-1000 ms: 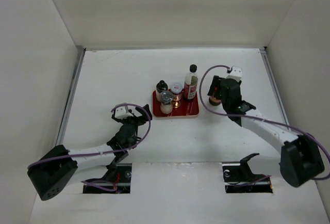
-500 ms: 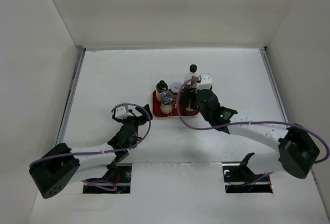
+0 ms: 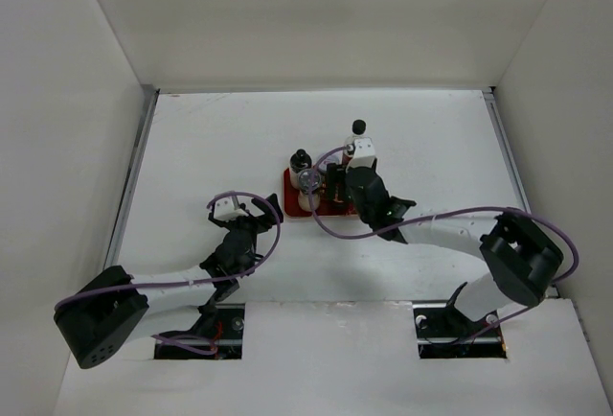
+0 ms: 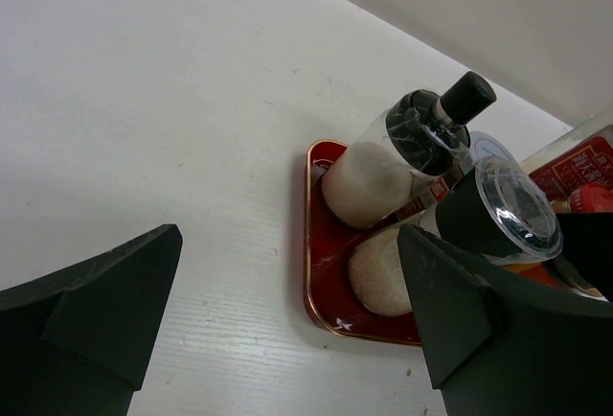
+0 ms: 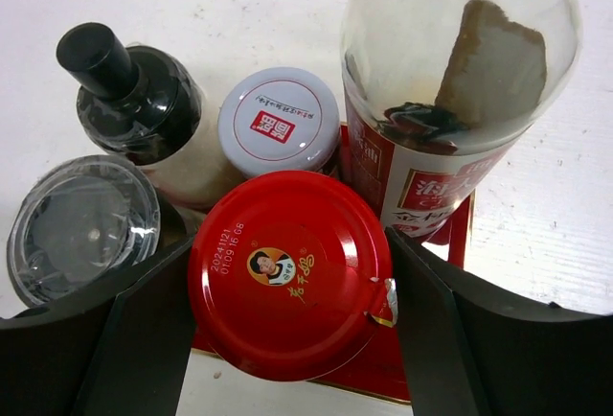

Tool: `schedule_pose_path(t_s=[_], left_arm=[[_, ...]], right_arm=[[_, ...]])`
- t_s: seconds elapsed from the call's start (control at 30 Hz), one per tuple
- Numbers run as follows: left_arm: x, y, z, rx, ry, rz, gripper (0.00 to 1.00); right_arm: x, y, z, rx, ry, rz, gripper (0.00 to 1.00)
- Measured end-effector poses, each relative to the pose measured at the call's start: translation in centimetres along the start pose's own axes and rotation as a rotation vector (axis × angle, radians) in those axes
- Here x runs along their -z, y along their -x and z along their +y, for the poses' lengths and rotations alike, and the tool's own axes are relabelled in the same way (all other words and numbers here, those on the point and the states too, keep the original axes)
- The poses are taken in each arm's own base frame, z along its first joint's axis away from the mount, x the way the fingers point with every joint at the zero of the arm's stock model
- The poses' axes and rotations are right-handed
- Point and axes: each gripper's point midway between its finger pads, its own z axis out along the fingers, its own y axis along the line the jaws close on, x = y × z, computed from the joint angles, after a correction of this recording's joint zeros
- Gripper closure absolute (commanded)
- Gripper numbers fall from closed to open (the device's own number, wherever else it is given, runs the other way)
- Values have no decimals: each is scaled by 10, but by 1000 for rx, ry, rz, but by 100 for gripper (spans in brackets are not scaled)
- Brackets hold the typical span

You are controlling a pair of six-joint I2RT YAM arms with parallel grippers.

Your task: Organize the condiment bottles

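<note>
My right gripper [image 5: 292,339] is shut on the red-lidded dark jar [image 5: 290,272] and holds it at the near side of the red tray [image 5: 426,363]. Beyond it in the tray stand the black-capped white bottle [image 5: 134,100], the pale-lidded jar [image 5: 280,121], the grey-topped shaker [image 5: 81,226] and the tall slim sauce bottle [image 5: 450,90]. In the top view my right gripper [image 3: 345,191] covers the jar over the tray [image 3: 290,207]. My left gripper [image 4: 287,339] is open and empty, left of the tray [image 4: 321,272], facing the black-capped bottle [image 4: 402,152] and the shaker [image 4: 479,234].
White walls enclose the table on the left, back and right. My left gripper [image 3: 257,211] is held above the table, a short way in front and left of the tray. My right arm [image 3: 450,234] stretches across from the right base.
My right gripper has carried the red-lidded jar leftward from the table right of the tray to the tray's near side. The left arm has not moved.
</note>
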Motion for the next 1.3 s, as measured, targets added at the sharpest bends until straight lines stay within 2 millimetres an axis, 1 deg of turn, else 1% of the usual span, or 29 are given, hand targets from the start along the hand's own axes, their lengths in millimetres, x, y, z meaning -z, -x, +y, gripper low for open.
schedule_pose_path(t_s=[0.1,0.2,0.3,0.4,0.53,0.63,0.7,0.8,0.9,0.97,1.03,1.1,1.17,1.23,1.3], left_arm=[[0,0,0,0,-1,1,0],[0,1,0,1,1,-1,0],[0,2,1,4,2,-4,0],[0,4,0,9,1,-9,0],[-1,3,1,3,7,-7,0],[-3,3,1,-19,29,3,0],[-6,5,0,-35,48,8,0],[-8,9,-3,-59,78,23,0],[-12,15,-8,-79,113,52,0],[-15,25,-12,-85,140,66,0],[-19,40,-17,-83,164,71,0],[-25,59,-24,-76,183,74,0],[-31,74,-33,-68,189,83,0],[-37,84,-41,-69,188,110,0],[-41,86,-49,-73,183,147,0]], right_arm=[[0,0,0,-6,-6,-14,11],[2,13,2,-27,-1,-59,0],[8,30,6,-54,16,-105,0],[18,47,7,-79,31,-146,0],[45,65,11,-108,67,-196,0],[70,74,1,-139,66,-238,0],[85,75,-13,-168,43,-260,0],[106,67,-40,-219,-5,-276,0],[119,52,-62,-257,-44,-272,0],[120,37,-75,-275,-76,-248,0],[117,18,-83,-288,-113,-204,0],[113,-2,-89,-288,-148,-151,0],[111,-16,-92,-285,-171,-106,0],[110,-24,-93,-289,-184,-82,0],[110,-27,-95,-298,-194,-73,0]])
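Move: The red-lidded jar already stands on the tray between my right fingers, its middle about 3 cm below the hand point. The clear-lidded jar is about 7 cm to the left of my right hand and level with it. The white-lidded jar is about 3 cm left and 4 cm ahead, and the tall sauce bottle about 5 cm ahead and 3 cm right. From my left hand the red-lidded jar lies roughly 20 cm right and 6 cm ahead. I open my right fingers off the red lid and lift almost straight up. Nearly 10 cm up, I swing right and back, clear of the tray, then sink to about the starting height, rolling my hand's left side up and turning some 15 degrees clockwise. Late on, my empty, open left hand rises about 10 cm and reaches a little forward, its fingers tipping down. ##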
